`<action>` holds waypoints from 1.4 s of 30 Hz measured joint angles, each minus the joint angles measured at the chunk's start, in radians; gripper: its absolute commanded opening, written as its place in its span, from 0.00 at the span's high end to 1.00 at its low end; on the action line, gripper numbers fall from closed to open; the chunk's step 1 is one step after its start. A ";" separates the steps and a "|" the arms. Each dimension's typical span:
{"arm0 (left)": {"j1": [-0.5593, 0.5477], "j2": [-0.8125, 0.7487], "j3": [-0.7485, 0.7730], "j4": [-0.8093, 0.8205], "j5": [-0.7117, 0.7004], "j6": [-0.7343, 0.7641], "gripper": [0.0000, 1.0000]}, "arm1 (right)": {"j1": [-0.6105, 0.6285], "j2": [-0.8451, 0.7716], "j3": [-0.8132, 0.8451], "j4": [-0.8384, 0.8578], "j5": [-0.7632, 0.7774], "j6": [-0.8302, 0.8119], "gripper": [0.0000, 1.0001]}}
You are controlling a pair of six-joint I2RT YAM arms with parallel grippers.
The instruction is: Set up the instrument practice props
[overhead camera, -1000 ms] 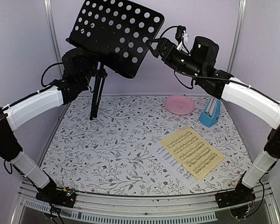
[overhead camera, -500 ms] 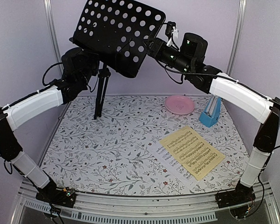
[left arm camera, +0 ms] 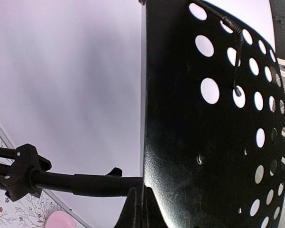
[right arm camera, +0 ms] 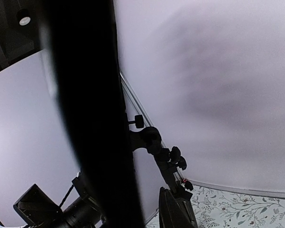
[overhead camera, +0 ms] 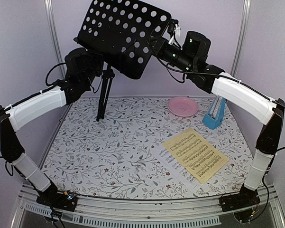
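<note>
The black perforated music stand (overhead camera: 121, 33) is tilted at the back left, its tripod post (overhead camera: 104, 95) over the mat. My left gripper (left arm camera: 143, 202) is shut on the plate's (left arm camera: 204, 142) lower edge. My right gripper (overhead camera: 157, 46) is at the plate's right edge. In the right wrist view the plate (right arm camera: 90, 118) is a dark blur. One finger (right arm camera: 176, 211) stands just right of it and the other is hidden. The pale-yellow sheet (overhead camera: 195, 154) lies at the front right, over a white sheet (overhead camera: 167, 159). The blue metronome (overhead camera: 213, 116) stands behind them.
A pink round plate (overhead camera: 182, 106) lies at the back right, beside the metronome. The floral mat (overhead camera: 109, 152) covers the table. Lilac walls with metal corner posts (overhead camera: 50, 28) close in the back and sides.
My right gripper has moved left onto the plate's right edge and its jaws have narrowed. The stand has shifted slightly right and its plate has tipped up a little.
</note>
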 measured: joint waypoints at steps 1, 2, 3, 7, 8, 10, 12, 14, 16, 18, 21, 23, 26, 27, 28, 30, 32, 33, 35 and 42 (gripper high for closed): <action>0.000 0.003 0.002 0.000 0.000 0.000 1.00 | 0.000 0.000 0.000 0.000 0.001 0.001 0.89; 0.000 0.005 0.003 0.000 0.000 -0.001 1.00 | 0.000 0.000 0.000 0.001 0.002 0.000 0.94; 0.000 0.007 0.006 0.000 0.001 -0.002 1.00 | 0.000 0.000 0.000 0.001 0.003 -0.001 0.97; 0.003 0.016 0.016 0.000 0.013 -0.014 1.00 | 0.000 0.000 0.001 0.012 -0.016 -0.030 1.00; 0.003 0.018 0.017 0.001 0.016 -0.017 0.93 | 0.000 -0.001 0.001 0.014 -0.017 -0.035 1.00; 0.003 0.021 0.020 0.005 0.019 -0.023 0.79 | 0.000 -0.002 0.001 0.014 -0.016 -0.038 1.00; 0.003 0.031 0.039 0.031 0.028 -0.034 0.59 | 0.000 -0.003 0.001 0.018 -0.008 -0.029 1.00; 0.003 0.040 0.056 0.045 0.049 -0.027 0.45 | 0.002 -0.008 0.001 0.021 0.001 -0.021 1.00; 0.001 0.042 0.068 0.059 0.070 -0.019 0.38 | 0.002 -0.015 0.001 0.014 0.014 -0.011 1.00; 0.000 0.042 0.070 0.073 0.089 -0.011 0.32 | 0.001 -0.023 0.001 0.006 0.018 -0.007 1.00; -0.001 0.035 0.064 0.089 0.125 0.018 0.19 | -0.003 -0.035 0.001 -0.012 0.024 -0.003 1.00; -0.002 0.015 0.047 0.097 0.143 0.047 0.08 | -0.008 -0.043 0.001 -0.023 0.020 -0.002 1.00; -0.002 -0.077 -0.031 0.126 0.177 0.122 0.07 | -0.015 -0.051 0.001 -0.038 0.014 -0.002 1.00; 0.003 -0.121 -0.059 0.136 0.186 0.146 0.06 | -0.017 -0.053 0.001 -0.040 0.014 -0.002 1.00; 0.008 -0.166 -0.088 0.147 0.198 0.169 0.06 | -0.021 -0.055 0.001 -0.043 0.014 -0.002 1.00; 0.026 -0.253 -0.140 0.165 0.225 0.206 0.03 | -0.026 -0.060 0.001 -0.053 0.013 0.001 1.00; 0.066 -0.339 -0.198 0.179 0.264 0.247 0.01 | -0.030 -0.068 0.001 -0.062 0.013 0.002 1.00; 0.082 -0.367 -0.217 0.180 0.279 0.264 0.01 | -0.031 -0.074 0.001 -0.070 0.013 0.002 1.00; 0.117 -0.423 -0.266 0.170 0.321 0.310 0.01 | -0.035 -0.087 0.001 -0.090 0.006 0.001 1.00; 0.162 -0.470 -0.331 -0.037 0.463 0.492 0.01 | -0.042 -0.137 0.002 -0.153 -0.039 -0.022 1.00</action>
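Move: The music stand is in the air, its desk's left edge already pinched in the left fingers; the desk's right edge sits between the right hand's half-closed pads, some 24 cm to the right of the left hand, 5 cm higher and about 3 cm nearer the base. The folded tripod hangs about 7 cm ahead of the left hand, straight ahead and 25 cm below. From the right hand, the pink plate is roughly 20 cm ahead, 18 cm right and 50 cm below. The right fingers shut on the music stand's desk at its right edge, then keep that pinch while the hand eases about 4 cm right and nearly as far up, with a little back at the end. Once they are shut, the left fingers open wide and let go of the left edge as that hand edges up and slightly right, then pulls back some 11 cm and swings left away from the desk, rising to about 10 cm before sinking 6 cm with its left side rolling up about 30 degrees. ##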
